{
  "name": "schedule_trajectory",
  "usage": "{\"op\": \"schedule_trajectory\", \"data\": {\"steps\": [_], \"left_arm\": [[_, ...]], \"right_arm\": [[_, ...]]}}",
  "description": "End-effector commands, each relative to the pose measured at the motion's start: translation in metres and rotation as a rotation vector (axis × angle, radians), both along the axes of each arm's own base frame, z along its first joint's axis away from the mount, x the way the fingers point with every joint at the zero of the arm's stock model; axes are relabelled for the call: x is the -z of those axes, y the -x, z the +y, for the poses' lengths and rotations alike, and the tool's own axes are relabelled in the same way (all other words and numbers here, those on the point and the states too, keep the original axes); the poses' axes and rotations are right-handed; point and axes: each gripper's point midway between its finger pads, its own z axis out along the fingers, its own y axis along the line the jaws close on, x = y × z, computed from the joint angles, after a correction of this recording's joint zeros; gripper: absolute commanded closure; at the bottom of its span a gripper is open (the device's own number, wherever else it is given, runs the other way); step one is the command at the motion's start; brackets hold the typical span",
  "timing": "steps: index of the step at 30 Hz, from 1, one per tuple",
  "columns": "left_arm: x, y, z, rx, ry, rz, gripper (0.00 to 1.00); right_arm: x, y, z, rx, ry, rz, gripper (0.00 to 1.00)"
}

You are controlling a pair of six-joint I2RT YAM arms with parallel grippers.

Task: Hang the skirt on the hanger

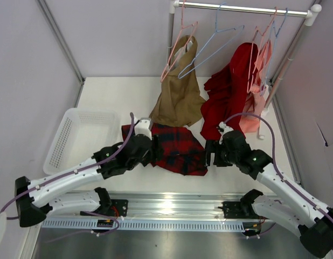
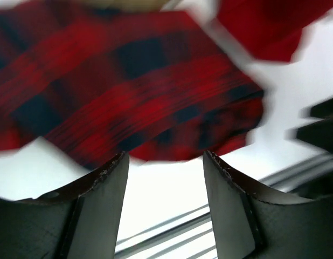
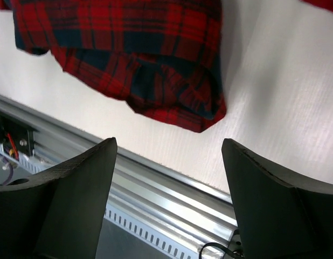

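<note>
The red and navy plaid skirt [image 1: 180, 147] lies crumpled flat on the white table, near the front edge. My left gripper [image 1: 155, 151] is at the skirt's left edge, and my right gripper [image 1: 212, 154] just off its right edge. In the left wrist view the skirt [image 2: 129, 91] lies just beyond the gripper [image 2: 165, 156], whose jaws are open with only bare table between them. The right wrist view has the skirt [image 3: 134, 54] ahead of the open, empty gripper [image 3: 168, 142]. The light-blue wire hanger [image 1: 209, 51] hangs bare from the rod at the back.
A white basket [image 1: 75, 135] stands at the left. A tan garment [image 1: 180, 97] on a pink hanger and a plain red garment [image 1: 231, 91] hang from the rod [image 1: 242, 7], both reaching the table behind the skirt. A metal rail [image 1: 166, 205] runs along the front edge.
</note>
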Motion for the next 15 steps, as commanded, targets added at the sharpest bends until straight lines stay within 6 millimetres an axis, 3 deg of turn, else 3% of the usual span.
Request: {"op": "schedule_trajectory", "data": {"steps": [1,2,4,7,9,15], "left_arm": [[0.053,0.012,0.046,-0.154,-0.025,0.134,0.38],[0.056,0.015,0.049,-0.151,-0.021,0.136,0.38],[0.068,0.019,0.055,-0.159,-0.012,0.151,0.37],[0.089,0.027,0.056,-0.134,-0.015,0.183,0.37],[0.109,0.033,0.06,-0.137,-0.05,0.225,0.36],[0.13,0.037,0.052,-0.074,-0.059,0.241,0.33]], "right_arm": [[-0.012,-0.004,0.037,-0.076,-0.058,-0.066,0.17],[-0.011,-0.01,0.037,-0.06,-0.046,-0.074,0.17],[-0.007,-0.002,0.053,-0.101,-0.01,-0.075,0.17],[0.006,-0.013,0.051,-0.064,0.107,-0.102,0.17],[0.018,-0.019,0.042,-0.033,0.17,-0.107,0.17],[0.033,-0.019,0.026,0.014,0.211,-0.107,0.17]]}}
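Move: Ahead of the left hand by about 6 cm, some 3 cm to its right and roughly 18 cm below, lies the middle of the plaid skirt. The white basket is about 34 cm to this hand's left and 10 cm farther out, and the tan garment about 28 cm ahead and 8 cm to the right. From the right hand, the skirt's middle is some 21 cm left, 7 cm ahead and 12 cm below; its near right corner is about 4 cm left and 3 cm back. Sinking about 13 cm, the left hand also swings some 6 cm left and eases back 4 cm, down beside the skirt's near hem, its wrist tipping down and its fingers still about two-thirds open. The right hand goes left over the skirt's near right corner, then slightly back right, lowering about 4 cm, its left side rolling down and its fingers still wide. Neither visibly touches the cloth. ##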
